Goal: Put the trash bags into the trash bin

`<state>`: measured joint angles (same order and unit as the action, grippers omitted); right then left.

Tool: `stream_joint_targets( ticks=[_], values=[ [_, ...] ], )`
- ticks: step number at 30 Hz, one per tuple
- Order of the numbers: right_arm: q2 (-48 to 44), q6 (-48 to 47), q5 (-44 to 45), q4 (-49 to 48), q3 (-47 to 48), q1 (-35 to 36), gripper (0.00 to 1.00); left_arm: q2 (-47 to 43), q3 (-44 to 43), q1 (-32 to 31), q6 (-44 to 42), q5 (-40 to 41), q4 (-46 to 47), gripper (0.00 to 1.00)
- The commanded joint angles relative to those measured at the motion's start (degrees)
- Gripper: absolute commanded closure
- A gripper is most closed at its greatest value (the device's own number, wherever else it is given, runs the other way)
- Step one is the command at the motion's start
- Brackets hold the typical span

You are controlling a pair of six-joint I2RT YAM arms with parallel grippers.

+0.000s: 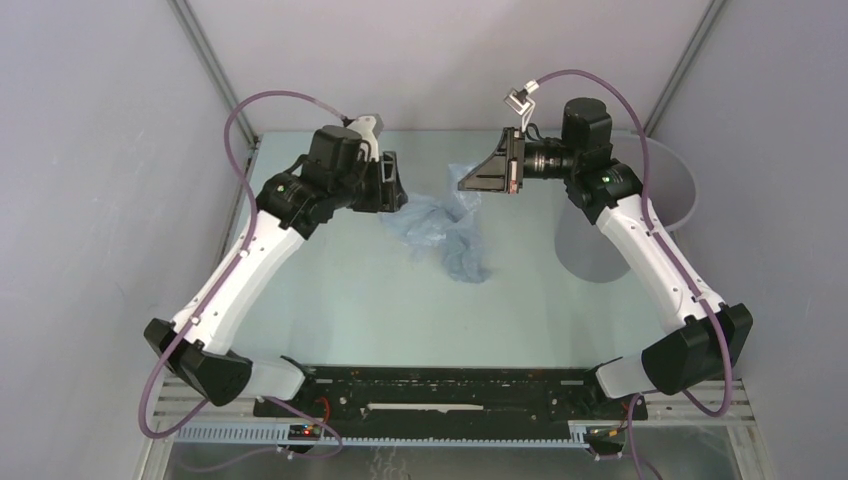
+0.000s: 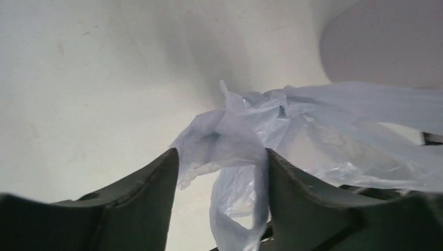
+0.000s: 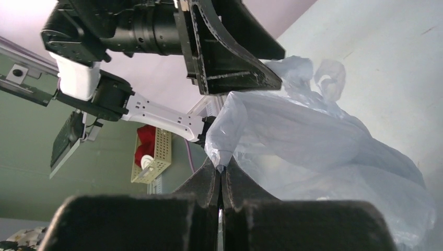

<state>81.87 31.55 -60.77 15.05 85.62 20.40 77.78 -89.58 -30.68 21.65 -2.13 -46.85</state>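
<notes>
The pale-blue crinkly trash bag (image 1: 445, 225) hangs bunched above the table between my two grippers. My right gripper (image 3: 222, 166) is shut on a small pinch of the bag (image 3: 313, 141), whose film spreads away beyond the fingertips. My left gripper (image 2: 222, 152) is open, and a loose fold of the bag (image 2: 313, 120) hangs between its fingers and touches the right one. In the top view the left gripper (image 1: 393, 185) is at the bag's left edge and the right gripper (image 1: 467, 183) at its top. The grey trash bin (image 1: 600, 255) stands at the right, partly behind the right arm.
Grey enclosure walls stand close on the left, the right and the back of the table (image 1: 350, 300). The bin's grey side (image 2: 386, 47) shows beyond the bag in the left wrist view. A cream perforated basket (image 3: 154, 151) with red contents sits outside the work area.
</notes>
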Motion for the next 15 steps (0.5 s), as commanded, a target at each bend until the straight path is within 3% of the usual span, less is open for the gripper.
stream_joint_targets(
  ticks=[1, 8, 11, 13, 15],
  values=[
    [-2.1, -3.5, 2.8, 3.0, 1.2, 0.4, 1.0, -2.9, -4.5, -0.5, -0.4, 10.4, -7.5, 0.42],
    [-3.2, -5.1, 9.4, 6.1, 1.4, 0.4, 1.0, -6.1, -4.4, 1.0, 4.3, 19.8, -7.8, 0.9],
    [-3.7, -5.1, 13.0, 7.0, 1.3, 0.3, 1.0, -7.9, -4.2, 3.7, 7.9, 18.1, -5.8, 0.99],
    [-4.3, -5.5, 15.2, 7.2, 1.0, 0.6, 1.0, -9.9, -3.4, 7.0, 11.0, 14.1, -3.2, 1.0],
    [-4.6, -5.7, 17.3, 6.7, 1.1, 1.1, 1.0, -13.6, 2.3, 9.6, 11.6, 7.2, 6.2, 1.0]
  ],
)
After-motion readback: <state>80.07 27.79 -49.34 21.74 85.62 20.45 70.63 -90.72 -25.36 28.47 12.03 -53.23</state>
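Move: The loose edge of the trash bag lies almost between the left gripper's open fingers, about 1 cm ahead, 1 cm to the right and 2 cm below. The bag's hanging body is some 6 cm to that hand's right, 2 cm back and 12 cm down. From the right gripper, already gripping the bag's upper part, the loose edge is about 10 cm left, 4 cm ahead and 10 cm lower; the trash bin stands roughly 28 cm right, 5 cm ahead and 23 cm lower. Shut the left gripper on the bag's loose edge while drawing it about 8 cm to the left, away from the right hand, turning it some 20 degrees counter-clockwise and lifting about 3 cm in the later part. Keep the right fingers shut on their part of the bag, easing that hand a couple of centimetres forward and slightly down with a small clockwise turn. ##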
